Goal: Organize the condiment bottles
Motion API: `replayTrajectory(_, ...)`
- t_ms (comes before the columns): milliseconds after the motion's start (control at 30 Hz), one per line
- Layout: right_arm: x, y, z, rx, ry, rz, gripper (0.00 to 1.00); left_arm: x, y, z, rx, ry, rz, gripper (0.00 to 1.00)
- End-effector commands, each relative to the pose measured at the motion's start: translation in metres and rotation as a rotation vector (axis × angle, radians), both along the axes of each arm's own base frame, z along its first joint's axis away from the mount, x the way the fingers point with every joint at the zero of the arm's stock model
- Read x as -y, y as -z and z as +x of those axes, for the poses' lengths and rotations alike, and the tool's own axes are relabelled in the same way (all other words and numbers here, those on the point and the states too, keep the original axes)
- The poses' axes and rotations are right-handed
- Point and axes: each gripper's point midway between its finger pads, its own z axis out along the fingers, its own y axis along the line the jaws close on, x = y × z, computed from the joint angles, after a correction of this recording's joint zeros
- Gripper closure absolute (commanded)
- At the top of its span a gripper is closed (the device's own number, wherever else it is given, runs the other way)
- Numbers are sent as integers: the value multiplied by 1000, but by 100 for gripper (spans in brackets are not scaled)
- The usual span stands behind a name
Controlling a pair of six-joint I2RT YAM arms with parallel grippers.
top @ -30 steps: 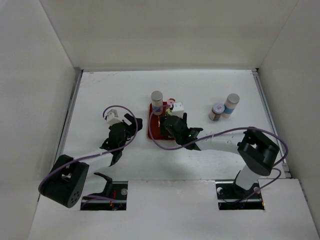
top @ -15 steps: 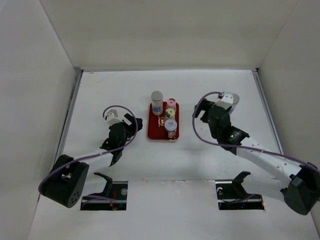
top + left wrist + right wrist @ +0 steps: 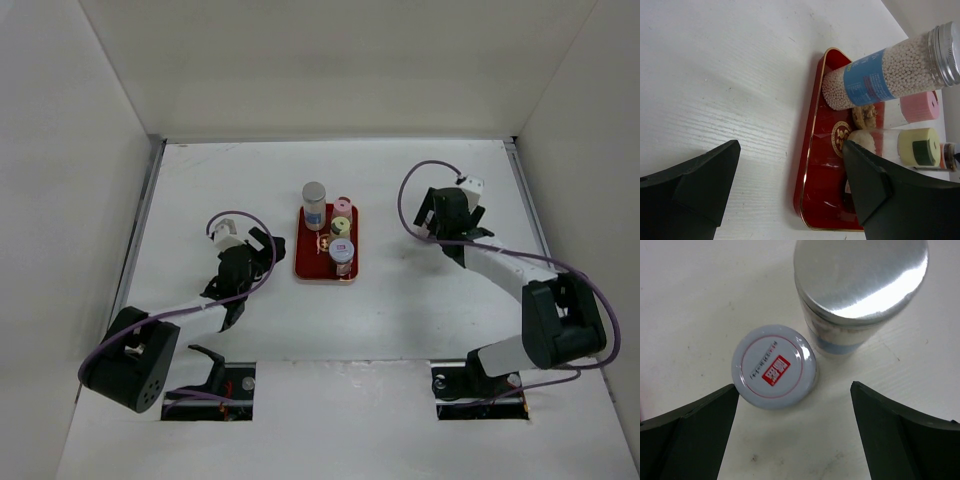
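Note:
A red tray (image 3: 308, 262) in the middle holds a tall grey-capped, blue-labelled bottle (image 3: 314, 200), a pink-capped bottle (image 3: 344, 206), a yellow-green-capped shaker (image 3: 341, 226) and a short silver-lidded jar (image 3: 341, 250). My left gripper (image 3: 260, 247) is open and empty just left of the tray. Its wrist view shows the tray (image 3: 812, 165), the tall bottle (image 3: 880, 77), the pink cap (image 3: 920, 106) and the shaker (image 3: 915, 146). My right gripper (image 3: 446, 213) is open above the last two bottles and hides them from the top view. Its wrist view shows a short jar (image 3: 774, 366) and a tall silver-capped bottle (image 3: 860, 285) beyond the open fingers (image 3: 690, 435).
White walls enclose the table on the left, back and right. A metal rail (image 3: 528, 215) runs along the right edge near my right gripper. Purple cables loop over both arms.
My right gripper left the tray and swung right, over the two bottles at the right. The short silver-lidded jar now stands on the tray's near end. The left arm has not moved.

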Motion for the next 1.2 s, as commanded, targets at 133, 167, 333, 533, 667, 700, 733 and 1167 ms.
replayTrajectory(133,-9,-11,43,52,-41,28,0,7,-19,8,61,10,-37,17)
replayTrajectory(167,-9,-5,45,42,-42,29,1,6,-19,8,63,6,-36,17)
replayTrajectory(333,-11,1,49,50,-34,35,18,7,-16,9,53,13,-36,17)
replayTrajectory(533,-38,-45,28,200,-85,38,41,5,-17,9,55,5,-35,17)
replayTrajectory(667,-67,-104,5,331,-161,50,42,5,-20,8,66,1,-36,17)
replayTrajectory(700,-77,-119,-1,357,-187,53,42,5,-19,8,65,1,-35,17)
replayTrajectory(733,-87,-133,-8,379,-214,61,42,6,-18,8,61,4,-34,17)
replayTrajectory(1167,-315,-190,-57,419,-703,111,40,-16,-17,8,61,-62,-60,17)
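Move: The right hand, empty and wide open, has the grey-lidded condiment jar about 3 cm ahead, barely 1 cm to its left and 5 cm below. Close beside it stands the tall silver-lidded bottle, some 5 cm ahead and 6 cm right of the hand, its middle 4 cm below. The red tray for the bottles lies about 31 cm left, 3 cm ahead and 10 cm lower. From the left hand, the jar is about 45 cm right, 6 cm ahead and 3 cm lower. The right hand eases about 3 cm forward and then 3 cm down over the grey-lidded jar, keeping clear of the tall silver-lidded bottle on its right, and closes its fingers around the jar. Holding it, the hand sweeps some 28 cm left towards the tray, rising steeply by nearly 20 cm and drawing back about 9 cm, while the wrist tips up some 20 degrees and swings about 40 degrees counter-clockwise. ##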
